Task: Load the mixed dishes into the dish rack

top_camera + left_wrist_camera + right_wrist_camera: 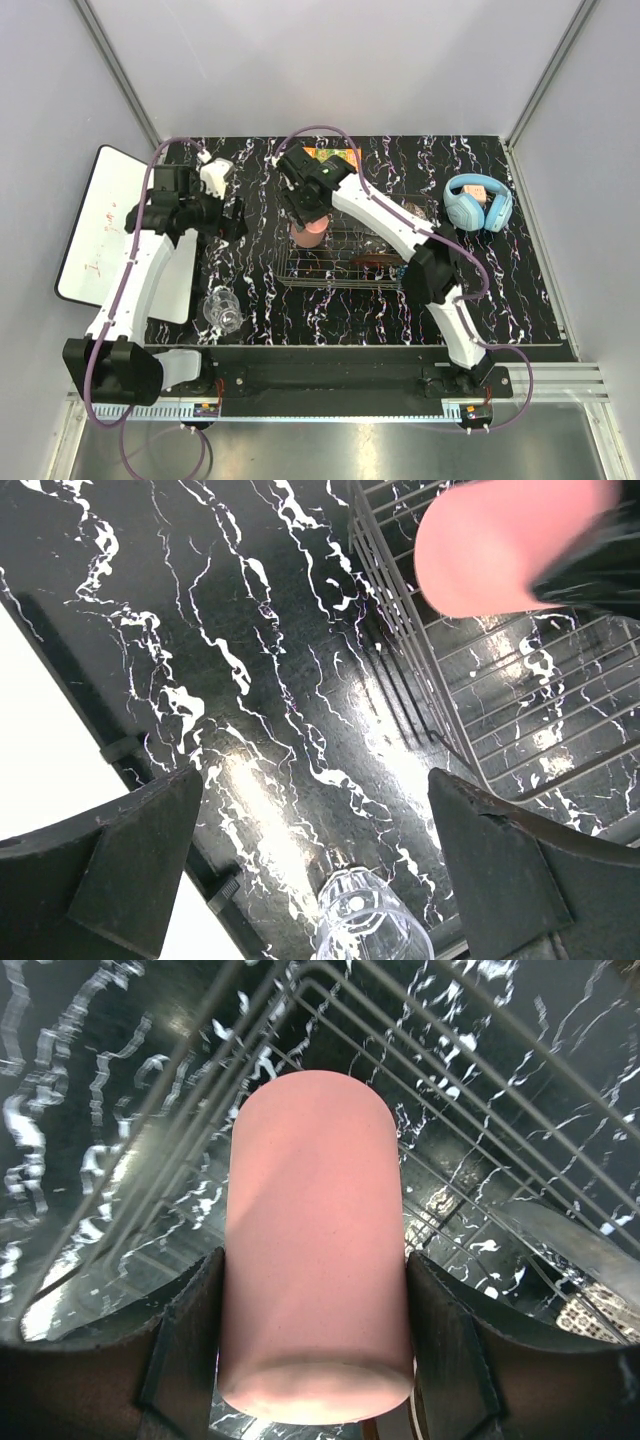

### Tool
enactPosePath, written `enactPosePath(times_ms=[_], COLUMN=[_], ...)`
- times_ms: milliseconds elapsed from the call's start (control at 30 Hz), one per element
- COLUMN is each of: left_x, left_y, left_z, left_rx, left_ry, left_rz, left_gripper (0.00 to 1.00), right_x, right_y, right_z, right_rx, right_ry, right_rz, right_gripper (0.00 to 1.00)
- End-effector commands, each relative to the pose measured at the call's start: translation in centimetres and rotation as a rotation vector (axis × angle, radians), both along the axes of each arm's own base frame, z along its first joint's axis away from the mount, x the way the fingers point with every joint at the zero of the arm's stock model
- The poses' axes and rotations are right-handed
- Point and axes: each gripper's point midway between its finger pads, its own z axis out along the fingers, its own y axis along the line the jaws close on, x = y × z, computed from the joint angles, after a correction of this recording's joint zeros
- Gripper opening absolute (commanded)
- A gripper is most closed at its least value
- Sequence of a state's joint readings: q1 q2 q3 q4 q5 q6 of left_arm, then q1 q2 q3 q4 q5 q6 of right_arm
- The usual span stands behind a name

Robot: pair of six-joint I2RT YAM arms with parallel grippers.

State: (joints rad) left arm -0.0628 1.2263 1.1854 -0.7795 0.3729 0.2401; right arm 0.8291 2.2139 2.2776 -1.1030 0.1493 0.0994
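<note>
My right gripper (315,1265) is shut on the pink cup (312,1260), which it holds by the sides over the left end of the dish rack (470,1090). From above, the pink cup (310,233) hangs at the left edge of the wire dish rack (345,268), and a dark reddish bowl (378,262) lies inside it. My left gripper (315,780) stands open over the bare table, left of the rack (500,700), with nothing between its fingers. The small clear glass cup (370,920) stands just below it, also seen near the table's front (222,310).
A flat white board (100,220) lies at the left edge. Light-blue headphones (478,203) sit at the back right, and an orange-green box (330,155) lies behind the rack. Grey walls close the table in on three sides.
</note>
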Motion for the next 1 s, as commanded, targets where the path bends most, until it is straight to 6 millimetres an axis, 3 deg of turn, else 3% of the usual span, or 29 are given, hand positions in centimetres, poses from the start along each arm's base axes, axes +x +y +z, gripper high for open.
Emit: enactPosePath(times_ms=[0, 233, 600, 633, 700, 800, 867, 933, 967], left_x=[-0.4, -0.5, -1.3, -1.5, -1.6, -1.9, -2.1, -2.4, -2.5], left_y=[0.4, 1.4, 2.2, 2.2, 2.2, 2.4, 2.4, 2.4, 2.4], left_z=[1.5, 0.8, -0.4, -0.4, -0.7, -1.3, -1.4, -1.5, -1.5], left_rx=[-0.036, -0.099, -0.099, -0.099, -0.100, -0.095, -0.093, -0.091, -0.087], left_ry=[-0.048, -0.021, -0.008, -0.008, -0.006, 0.002, 0.005, 0.000, -0.004], left_rz=[-0.018, -0.001, 0.009, 0.007, 0.011, 0.018, 0.017, 0.018, 0.019], left_gripper=[0.99, 0.99, 0.99, 0.99, 0.99, 0.99, 0.99, 0.99, 0.99], right_x=[0.5, 1.3, 2.8, 3.0, 3.3, 3.5, 3.6, 3.4, 3.4], right_y=[-0.3, -0.4, 0.4, 0.2, 0.2, 0.1, 0.2, 0.2, 0.0], right_z=[-1.2, -3.2, -4.6, -4.6, -4.3, -3.8, -3.4, -3.1, -2.9], right_rx=[-0.053, -0.107, -0.124, -0.132, -0.134, -0.127, -0.116, -0.114, -0.112], right_ry=[0.008, 0.019, -0.008, -0.016, -0.033, -0.048, -0.052, -0.056, -0.057], right_rz=[-0.001, -0.001, -0.003, -0.009, -0.015, -0.025, -0.021, -0.019, -0.022], right_gripper=[0.00, 0.00, 0.00, 0.06, 0.33, 0.61, 0.72, 1.00, 1.00])
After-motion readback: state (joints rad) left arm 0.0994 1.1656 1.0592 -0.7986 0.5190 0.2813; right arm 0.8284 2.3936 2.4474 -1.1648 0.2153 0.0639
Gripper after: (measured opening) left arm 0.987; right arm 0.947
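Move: The right hand holds the upside-down pink cup; its resting spot inside the rack's left end is about 7 cm below and 1 cm to the right, level fore-and-aft. From that hand, the red plate stands some 8 cm back and 17 cm right; the orange packet lies 17 cm ahead, 7 cm right. The clear glass is roughly 15 cm back, 6 cm left and 17 cm below the left hand, with the rack's near-left corner 8 cm back and 7 cm right. Lower the right gripper about 4 cm with the pink cup still pinched, mouth down, into the rack's left end, then ease it some 2 cm forward at that height and open the fingers at the end to let go. Meanwhile bring the wide-open left gripper away from the rack, first left, then back and down, about 2.5 cm each way, towards the clear glass. ##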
